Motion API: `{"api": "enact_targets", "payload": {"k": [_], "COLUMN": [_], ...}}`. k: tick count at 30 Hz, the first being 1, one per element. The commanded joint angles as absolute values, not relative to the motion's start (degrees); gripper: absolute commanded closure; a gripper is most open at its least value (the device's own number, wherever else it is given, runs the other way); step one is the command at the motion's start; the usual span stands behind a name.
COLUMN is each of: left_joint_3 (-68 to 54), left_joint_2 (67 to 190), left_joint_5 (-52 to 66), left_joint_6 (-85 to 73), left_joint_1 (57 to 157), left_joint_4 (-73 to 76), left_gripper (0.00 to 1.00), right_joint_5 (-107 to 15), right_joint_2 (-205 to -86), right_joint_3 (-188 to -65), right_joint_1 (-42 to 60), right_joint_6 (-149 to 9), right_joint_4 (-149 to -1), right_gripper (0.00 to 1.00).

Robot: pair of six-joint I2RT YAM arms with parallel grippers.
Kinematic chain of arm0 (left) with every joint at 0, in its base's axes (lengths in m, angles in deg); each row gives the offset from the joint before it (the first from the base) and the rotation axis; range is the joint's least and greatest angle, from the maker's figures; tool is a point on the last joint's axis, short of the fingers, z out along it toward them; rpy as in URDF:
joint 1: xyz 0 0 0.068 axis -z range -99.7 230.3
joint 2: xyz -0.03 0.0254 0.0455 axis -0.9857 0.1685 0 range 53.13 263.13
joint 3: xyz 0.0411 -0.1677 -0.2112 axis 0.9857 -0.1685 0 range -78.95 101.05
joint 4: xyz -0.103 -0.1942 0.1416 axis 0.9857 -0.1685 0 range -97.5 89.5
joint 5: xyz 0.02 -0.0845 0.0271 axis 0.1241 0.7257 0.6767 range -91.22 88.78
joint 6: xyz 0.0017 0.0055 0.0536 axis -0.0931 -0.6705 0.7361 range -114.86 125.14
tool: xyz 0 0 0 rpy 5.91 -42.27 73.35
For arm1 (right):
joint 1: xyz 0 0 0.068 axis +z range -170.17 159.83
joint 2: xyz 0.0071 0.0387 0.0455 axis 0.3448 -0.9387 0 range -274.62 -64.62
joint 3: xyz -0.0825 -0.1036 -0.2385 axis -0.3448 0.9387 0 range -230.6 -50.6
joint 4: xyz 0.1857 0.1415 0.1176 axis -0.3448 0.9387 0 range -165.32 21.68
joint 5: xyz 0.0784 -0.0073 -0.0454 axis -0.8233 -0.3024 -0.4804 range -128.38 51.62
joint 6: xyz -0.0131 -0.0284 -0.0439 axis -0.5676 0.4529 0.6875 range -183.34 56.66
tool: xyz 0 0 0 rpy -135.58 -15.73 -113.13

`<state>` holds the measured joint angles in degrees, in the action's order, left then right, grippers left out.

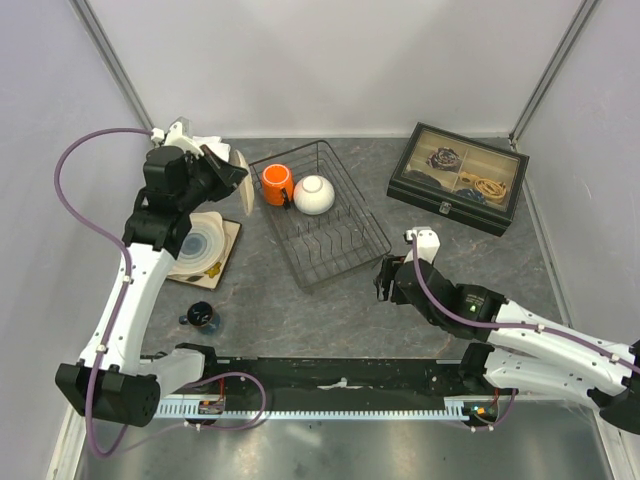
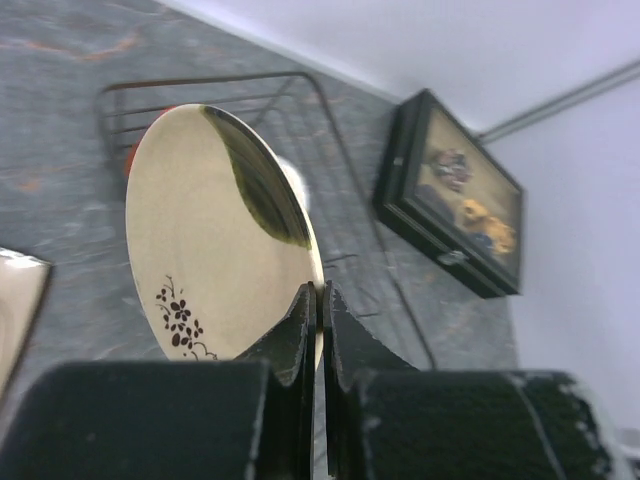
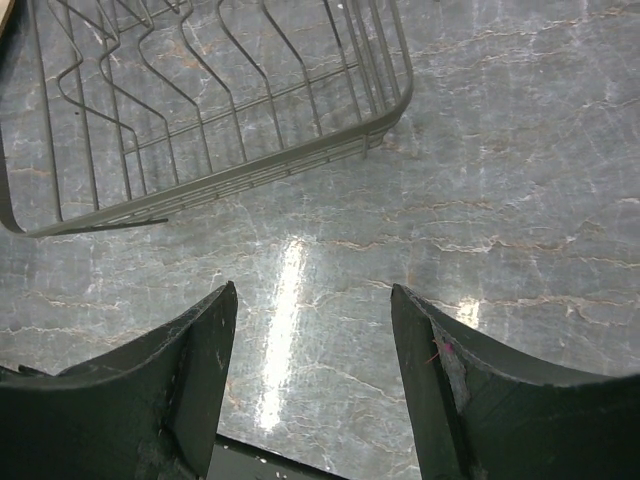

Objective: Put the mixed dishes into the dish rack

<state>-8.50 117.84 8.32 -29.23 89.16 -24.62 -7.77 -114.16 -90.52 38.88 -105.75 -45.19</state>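
My left gripper (image 1: 228, 166) (image 2: 320, 295) is shut on the rim of a cream flower-patterned plate (image 2: 215, 250) (image 1: 239, 166), held on edge above the table just left of the dish rack (image 1: 322, 218) (image 2: 205, 88). An orange mug (image 1: 276, 184) and a white bowl (image 1: 314, 194) stand in the rack's far end. A round plate lies on a square tan plate (image 1: 205, 246) on the table under the left arm. My right gripper (image 1: 385, 280) (image 3: 312, 300) is open and holds nothing, low over bare table by the rack's near right corner (image 3: 200, 120).
A black glass-lidded compartment box (image 1: 458, 178) (image 2: 455, 200) sits at the back right. A small dark blue cup (image 1: 203, 318) stands near the front left. Walls close in the back and both sides.
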Motion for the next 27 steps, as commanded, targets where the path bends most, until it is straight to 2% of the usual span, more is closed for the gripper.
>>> {"api": "enact_targets", "payload": {"k": [1, 7, 15, 27], "left_joint_3": [-9.7, -15.6, -23.8, -26.6], "left_joint_2": [115.3, 111.8, 107.7, 108.0], "left_joint_5": [17.7, 20.4, 13.9, -0.4], "left_joint_6": [-36.9, -43.7, -47.6, -49.3], "left_joint_1": [89.4, 90.2, 95.0, 105.5], "left_joint_4": [-16.9, -11.4, -8.7, -6.1], "left_gripper": [0.98, 0.98, 0.99, 0.98], "right_joint_5": [-4.3, -0.2, -0.1, -1.4], "right_joint_2": [-112.8, -109.9, -109.4, -109.5], "right_joint_3": [-93.7, -94.8, -94.9, -93.8], "right_joint_1": [39.0, 39.1, 38.9, 38.9], "right_joint_6": [-106.1, -106.7, -107.5, -109.0], "right_joint_4": [-43.6, -41.4, -40.4, -40.1], "right_gripper": [0.29, 0.29, 0.29, 0.29]}}
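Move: The pale plate hangs from the left fingers, bound for the rack's tines, about 5 cm ahead of the left hand, 17 cm to its right and some 27 cm below. Beyond the tines the orange mug stands about 15 cm ahead and 4 cm right of that hand, the white bowl 14 cm ahead and 13 cm right, both about 25 cm down. From the right hand the tines lie some 22 cm ahead, 11 cm left and 11 cm below. The plate, still pinched by its rim and held on edge, is carried by the left hand to the right by about 8 cm and back some 5 cm, towards the rack's tines; it lifts about 1 cm at first, then sinks 3 to 4. The wrist rolls some 15 degrees, left side down, with a slight clockwise turn. The open, empty right hand rises and shifts rightward a few centimetres, away from the rack. ##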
